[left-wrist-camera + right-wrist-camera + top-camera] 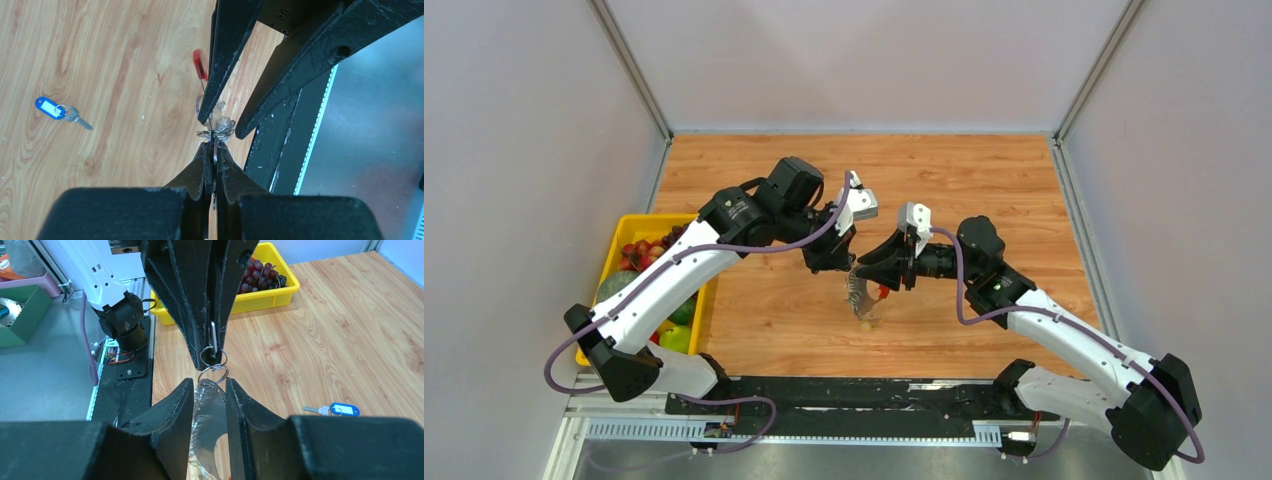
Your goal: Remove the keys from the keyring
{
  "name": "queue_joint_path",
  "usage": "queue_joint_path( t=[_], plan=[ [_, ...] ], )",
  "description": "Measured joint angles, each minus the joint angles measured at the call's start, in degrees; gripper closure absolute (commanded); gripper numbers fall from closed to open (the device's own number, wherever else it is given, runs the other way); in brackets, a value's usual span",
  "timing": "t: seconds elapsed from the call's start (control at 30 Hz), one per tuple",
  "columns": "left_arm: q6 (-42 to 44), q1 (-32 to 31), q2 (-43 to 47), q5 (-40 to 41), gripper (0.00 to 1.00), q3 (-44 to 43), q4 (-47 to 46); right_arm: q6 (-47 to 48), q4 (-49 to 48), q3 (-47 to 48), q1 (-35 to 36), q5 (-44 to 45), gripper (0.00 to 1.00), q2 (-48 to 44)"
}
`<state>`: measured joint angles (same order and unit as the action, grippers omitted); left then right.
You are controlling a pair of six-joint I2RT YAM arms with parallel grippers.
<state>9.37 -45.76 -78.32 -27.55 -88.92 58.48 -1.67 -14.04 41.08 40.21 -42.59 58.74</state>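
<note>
My left gripper [844, 263] [214, 145] is shut on a thin metal key [212, 337] of the bunch, held above the table. Two wire rings [212, 371] link that key to the keyring, a grey translucent elongated piece [212, 415] [860, 292] with a red piece [200, 64] [883, 292]. My right gripper [871, 273] [210, 385] faces the left one tip to tip. Its fingers sit narrowly apart with the grey piece hanging below them. One key with a blue tag [49, 107] [344, 409] lies loose on the wooden table.
A yellow bin [659, 217] [260, 300] with grapes [257, 270] and other fruit stands at the table's left edge. A black rail [844, 395] runs along the near edge by the arm bases. Grey walls enclose the table.
</note>
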Motion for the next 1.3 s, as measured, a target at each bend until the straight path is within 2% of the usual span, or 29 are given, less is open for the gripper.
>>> queue_joint_path(
  t=[0.33,0.47,0.73,1.27,1.3],
  plan=[
    [0.2,-0.7,0.1,-0.3,1.00,0.0,0.0,0.0,-0.7,0.0,1.1,-1.0,0.77,0.3],
    [0.3,-0.8,0.3,-0.5,1.00,0.0,0.0,0.0,-1.0,0.0,1.4,-1.1,0.88,0.7],
    [0.4,-0.8,0.7,0.1,1.00,0.2,0.1,0.0,-1.9,0.0,1.6,-1.0,1.00,0.9],
    [1.0,-1.0,3.8,1.9,1.00,1.5,-0.2,0.1,-2.5,0.0,1.7,-0.7,1.00,0.6],
    [1.1,-1.0,3.9,2.1,1.00,1.6,-0.2,0.2,-2.5,0.0,1.7,-0.7,0.98,0.5]
  ],
)
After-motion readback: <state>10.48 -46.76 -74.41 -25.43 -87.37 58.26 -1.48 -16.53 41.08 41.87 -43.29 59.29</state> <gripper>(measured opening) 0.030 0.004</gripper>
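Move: The lower ring of the keyring, hanging from the left fingertips, sits at the mouth of the right fingers, about 2 cm to the right hand's left, level with it in height and reach. From the left hand that ring is some 2 cm to the right and 2 cm below, not ahead or back. The grey-red piece hangs about 6 cm below the right hand, 2 cm back and 1 cm left; the blue-tagged key lies roughly 18 cm ahead of the right hand, 5 cm left, 25 cm down. The lower ring is met by the right fingers, which edge about 1 cm back and 1 cm left, then rise half a centimetre, closing from a third open to fully shut and seeming to pinch the ring's lower edge. The left hand keeps its grip on the keyring, eases slightly back, then draws about 1 cm left and 1 cm up, tipping its fingers some 5 degrees. ##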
